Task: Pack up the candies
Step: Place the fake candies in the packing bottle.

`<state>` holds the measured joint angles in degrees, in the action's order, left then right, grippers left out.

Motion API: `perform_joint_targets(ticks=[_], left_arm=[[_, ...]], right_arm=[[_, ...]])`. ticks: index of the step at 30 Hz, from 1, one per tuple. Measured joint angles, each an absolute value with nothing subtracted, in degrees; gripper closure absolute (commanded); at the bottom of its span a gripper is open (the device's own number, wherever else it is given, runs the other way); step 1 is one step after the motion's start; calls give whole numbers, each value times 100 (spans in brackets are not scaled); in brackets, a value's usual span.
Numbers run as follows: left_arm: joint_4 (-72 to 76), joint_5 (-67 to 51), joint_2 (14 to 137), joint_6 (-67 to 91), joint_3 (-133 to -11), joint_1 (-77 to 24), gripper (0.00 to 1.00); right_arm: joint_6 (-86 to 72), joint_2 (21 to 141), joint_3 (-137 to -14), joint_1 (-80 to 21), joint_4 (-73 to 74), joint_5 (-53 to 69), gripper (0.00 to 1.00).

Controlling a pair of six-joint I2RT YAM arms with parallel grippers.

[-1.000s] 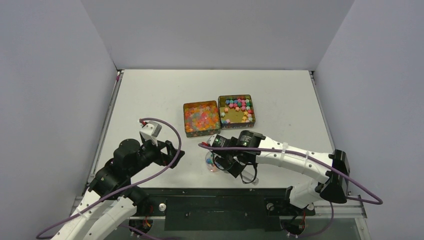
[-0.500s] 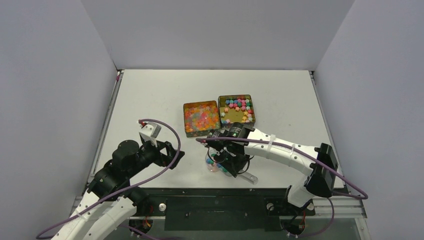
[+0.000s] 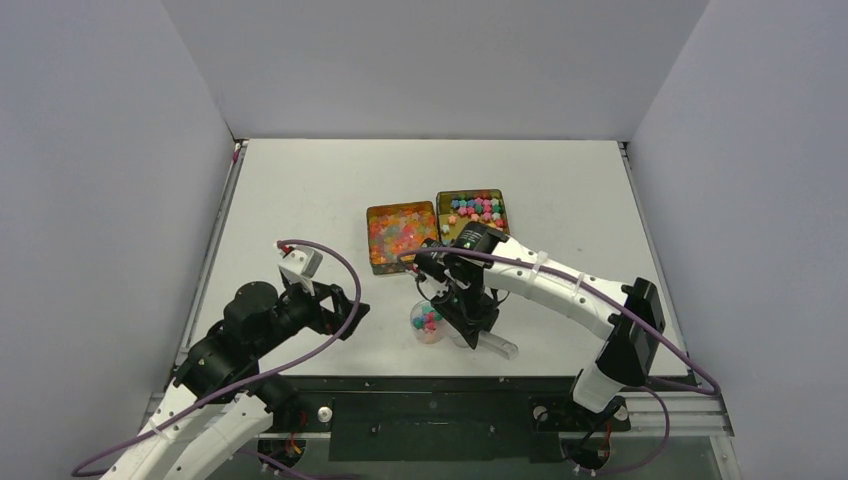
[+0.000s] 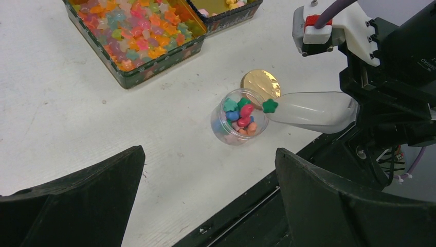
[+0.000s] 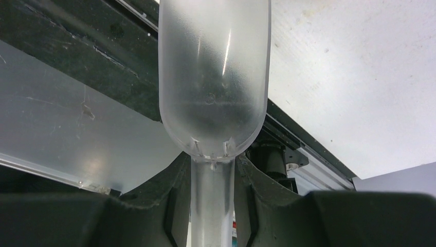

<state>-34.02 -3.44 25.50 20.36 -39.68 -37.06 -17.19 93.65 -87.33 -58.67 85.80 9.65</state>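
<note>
Candies fill two open tins: glossy ones in the left tin (image 3: 402, 236) (image 4: 136, 33), opaque lumps in the right tin (image 3: 472, 215). Near the front edge a small clear jar (image 3: 428, 322) (image 4: 240, 123) holds several candies (image 4: 241, 117). My right gripper (image 3: 462, 322) (image 5: 212, 172) is shut on the handle of a clear plastic scoop (image 4: 313, 110) (image 5: 213, 77). The scoop is turned over, its far end at the jar's rim. One green candy (image 4: 270, 106) is at that rim. My left gripper (image 3: 345, 305) (image 4: 208, 152) hangs open and empty, left of the jar.
A flat gold lid (image 4: 261, 83) lies on the table just right of the jar, partly under the scoop. The black front rail (image 4: 288, 206) runs close to the jar on its near side. Grey walls enclose the table on three sides.
My right arm has swung its wrist away from the front edge, bringing the scoop over the jar. More of the jar and its candies shows now. The left arm has not moved.
</note>
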Motion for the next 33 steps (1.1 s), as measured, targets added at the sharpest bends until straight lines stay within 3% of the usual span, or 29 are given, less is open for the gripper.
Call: perform_joint_targets(ticks=[15,22,31,33], left_arm=[[-3404,-47,2775,2078,-3968,-3708,4],[-3411,134,3468,2191,-3970,-3708,4],[-3262,320,4615,2412,-4283,-3677,1],[-3151,311,5002,2499,-4418,-3597,5]], right_arm=[[-1651,9286,-8997,-5730,8685,1188,100],[-1500,8523,-8685,-5704,8058,1044,100],[-1439,7666,-7863,-5623,7166,-93,100],[-1439,7579,-7675,-5616,6956,-451,100]])
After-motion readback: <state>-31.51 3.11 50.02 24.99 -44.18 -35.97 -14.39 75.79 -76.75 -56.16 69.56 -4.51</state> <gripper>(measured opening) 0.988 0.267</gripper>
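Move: Some 6 cm ahead of the right hand, 10 cm to its left and 11 cm below lies the bottle. From the same hand, the gold lid is about 8 cm ahead and 1 cm left, and the star-candy tin roughly 32 cm ahead and 1 cm right. The left hand has the jelly-candy tin about 22 cm ahead, 8 cm right and 18 cm below, and the bottle 2 cm ahead, 15 cm right. Keeping its grip on the scoop handle, the right hand lingers with the scoop's lip over the bottle, easing up, then swings about 5 cm forward and slightly right and some 2 cm up, tipping the scoop's lip up about 25 degrees and away from the bottle. The open left hand sinks and reaches forward about 5 cm each towards the jelly-candy tin, fingers tipping down. ##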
